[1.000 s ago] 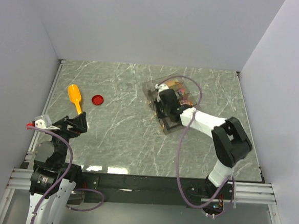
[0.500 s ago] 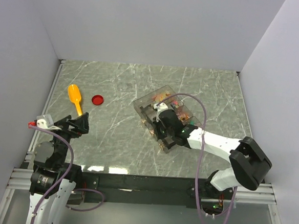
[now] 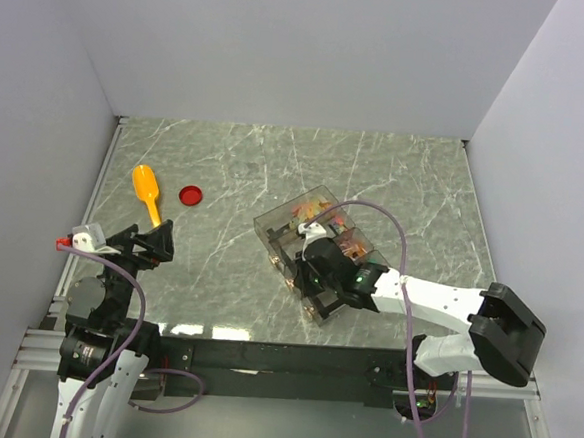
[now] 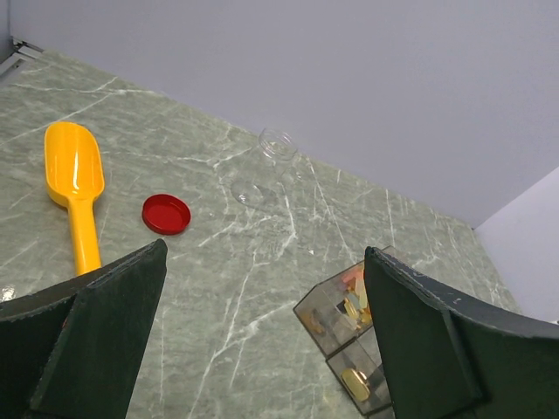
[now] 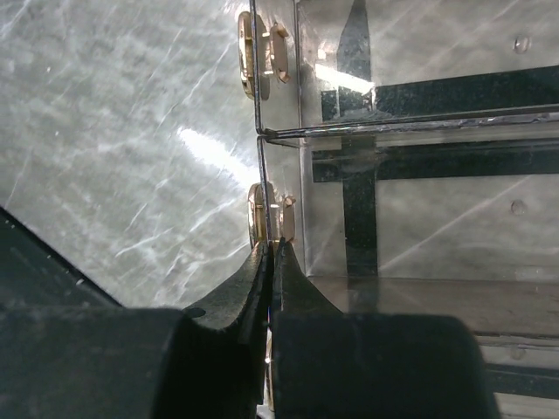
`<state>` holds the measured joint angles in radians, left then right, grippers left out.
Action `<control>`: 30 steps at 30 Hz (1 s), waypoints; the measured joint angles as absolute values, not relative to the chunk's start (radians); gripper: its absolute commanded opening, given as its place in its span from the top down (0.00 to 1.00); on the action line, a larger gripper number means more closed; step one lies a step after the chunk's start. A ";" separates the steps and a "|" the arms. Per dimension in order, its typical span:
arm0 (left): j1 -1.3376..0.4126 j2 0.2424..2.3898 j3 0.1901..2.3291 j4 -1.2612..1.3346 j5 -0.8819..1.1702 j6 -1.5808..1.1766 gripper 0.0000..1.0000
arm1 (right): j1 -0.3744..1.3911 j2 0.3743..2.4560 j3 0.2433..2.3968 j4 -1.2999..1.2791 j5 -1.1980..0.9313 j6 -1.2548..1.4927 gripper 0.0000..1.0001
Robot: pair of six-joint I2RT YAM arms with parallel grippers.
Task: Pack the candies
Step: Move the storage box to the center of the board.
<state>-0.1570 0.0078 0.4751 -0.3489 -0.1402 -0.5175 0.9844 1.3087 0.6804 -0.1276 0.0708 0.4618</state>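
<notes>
The candies point(image 3: 309, 211) lie in the far compartments of a clear plastic box point(image 3: 272, 220) right of the table's middle; pink, orange and yellow ones point(image 4: 353, 293) show through the box wall point(image 4: 325, 316) in the left wrist view. My right gripper point(image 3: 314, 281) is shut on the box's thin clear side wall point(image 5: 259, 166), and its tips point(image 5: 278, 249) pinch that wall just below a gold round fitting. The near compartment looks bare. My left gripper point(image 3: 148, 237) hangs open over the table's front left, and its jaws point(image 4: 266, 253) stand wide with nothing between them.
A yellow-orange scoop point(image 3: 147, 191) and a flat red lid point(image 3: 189, 195) lie at the back left; both also show as the scoop point(image 4: 75, 185) and the lid point(image 4: 166, 214). A small clear round container point(image 4: 278, 146) lies near the back wall.
My right arm has dragged the clear box towards the near edge and a little left, still gripping its wall. The left arm has not moved.
</notes>
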 measured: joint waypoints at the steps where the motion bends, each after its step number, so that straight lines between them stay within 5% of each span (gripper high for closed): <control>1: -0.157 0.008 0.475 -0.349 -0.143 -0.517 0.01 | 0.995 1.309 0.680 -0.132 0.076 0.474 1.00; 15: -0.157 0.008 0.475 -0.350 -0.156 -0.517 0.00 | 1.092 1.348 0.720 -0.183 0.123 0.575 0.98; 22: -0.157 0.087 0.475 -0.341 -0.155 -0.520 0.01 | 1.104 1.339 0.743 -0.228 0.093 0.606 0.52; 30: -0.157 0.504 0.607 -0.316 -0.152 -0.538 0.01 | 1.108 1.171 0.808 -0.309 0.119 0.572 0.20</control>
<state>-0.1570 0.5037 0.6071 -0.3164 -0.1524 -0.5385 1.1084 1.1713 0.8082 -0.3088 0.1188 0.5716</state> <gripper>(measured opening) 0.995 0.739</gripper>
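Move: The right fingers are shut on the storage box's latch-side wall, just nearer than the middle latch; the box's middle lies about 7 cm ahead, 5 cm to the right and 3 cm below that hand. The candies in its far compartment are some 16 cm ahead and 2 cm right. From the open left hand, the yellow scoop lies roughly 17 cm ahead, 2 cm left and 26 cm down, the red lid 18 cm ahead and 6 cm right, and the box 6 cm ahead and 35 cm right. Still pinching the latch-side wall, the right hand drags the storage box about 3 cm back and 2 cm left, then opens, lets go of the wall and lifts about 7 cm clear. As it does so, the open left hand sets off forward and down, about 6 cm out, towards the scoop and red lid, tipping down some 20 degrees. ##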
